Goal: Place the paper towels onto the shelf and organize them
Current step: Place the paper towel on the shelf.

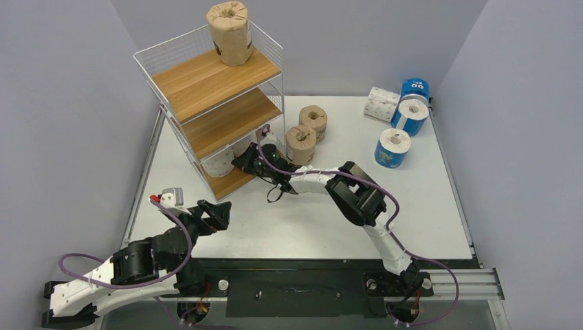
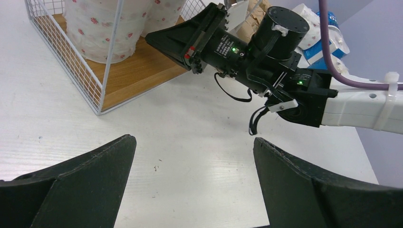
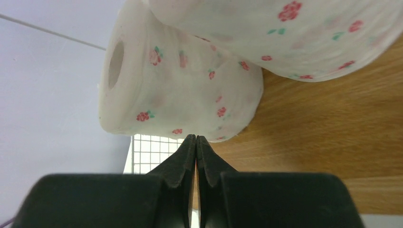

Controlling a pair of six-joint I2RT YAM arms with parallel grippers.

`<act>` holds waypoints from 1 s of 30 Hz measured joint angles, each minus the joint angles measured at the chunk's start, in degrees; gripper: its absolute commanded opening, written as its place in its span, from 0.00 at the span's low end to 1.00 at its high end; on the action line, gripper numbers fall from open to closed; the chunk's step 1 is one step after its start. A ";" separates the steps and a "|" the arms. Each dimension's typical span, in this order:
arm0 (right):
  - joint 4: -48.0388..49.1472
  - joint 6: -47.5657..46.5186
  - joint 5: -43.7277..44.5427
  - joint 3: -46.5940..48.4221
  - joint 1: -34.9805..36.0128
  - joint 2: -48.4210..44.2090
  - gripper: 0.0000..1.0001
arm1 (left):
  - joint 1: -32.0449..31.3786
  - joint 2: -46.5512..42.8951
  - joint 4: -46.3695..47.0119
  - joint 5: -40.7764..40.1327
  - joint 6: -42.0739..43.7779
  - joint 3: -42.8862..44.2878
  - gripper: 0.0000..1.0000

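Observation:
The shelf [image 1: 206,82] stands at the back left, with a brown-wrapped paper towel roll [image 1: 229,31] upright on its top board. Two white rose-print rolls [image 1: 221,163] sit on the bottom board [image 3: 328,133]. My right gripper [image 3: 196,139] is shut and empty, its tips at the lower edge of one rose-print roll [image 3: 180,90], which stands with its core hole up; the other roll [image 3: 294,33] is beside it. In the top view this gripper [image 1: 240,161] reaches into the bottom tier. My left gripper [image 2: 195,147] hangs open over bare table in front of the shelf, holding nothing.
Two brown rolls [image 1: 307,132] stand on the table right of the shelf. Three blue-wrapped rolls [image 1: 402,124] and one white roll [image 1: 381,103] are at the back right. The right arm [image 2: 285,71] stretches across the table's middle. The shelf's wire corner [image 2: 99,111] is near the left gripper.

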 measured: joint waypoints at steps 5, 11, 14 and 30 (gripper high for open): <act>-1.44 1.46 -0.31 4.68 0.42 3.13 0.00 | 0.00 0.00 0.02 -0.02 0.00 0.00 0.94; -1.62 3.96 -0.35 7.41 0.57 5.35 0.00 | 0.00 0.00 0.00 -0.02 0.00 0.00 0.94; -0.83 5.70 -0.31 7.37 0.85 5.99 0.00 | 0.00 0.00 0.00 -0.02 0.00 0.00 0.94; 12.87 11.26 9.09 -5.88 0.87 3.63 0.58 | 0.00 0.66 -1.29 2.82 2.12 4.81 0.96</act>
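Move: The right hand, fingers shut, is at the open front of the lowest shelf. The front white roll's middle is about 7 cm to its left and 1 cm ahead, near hand height. The back white roll is some 6 cm ahead and 1 cm right; the nearer brown roll stands on the table about 20 cm right and 4 cm ahead. From the left hand, the front white roll is roughly 21 cm ahead, 4 cm left and 12 cm below. Leftward, with fingers shut, the right hand pokes about 2.5 cm in against the right side of the front white roll, sinking slightly. It then draws back to the right by about 3.5 cm while dropping some 3 cm, rises a little at the end, turns clockwise about 10 degrees and opens its fingers about halfway. The left hand, empty and open, starts to rise by about 2 cm late on. ##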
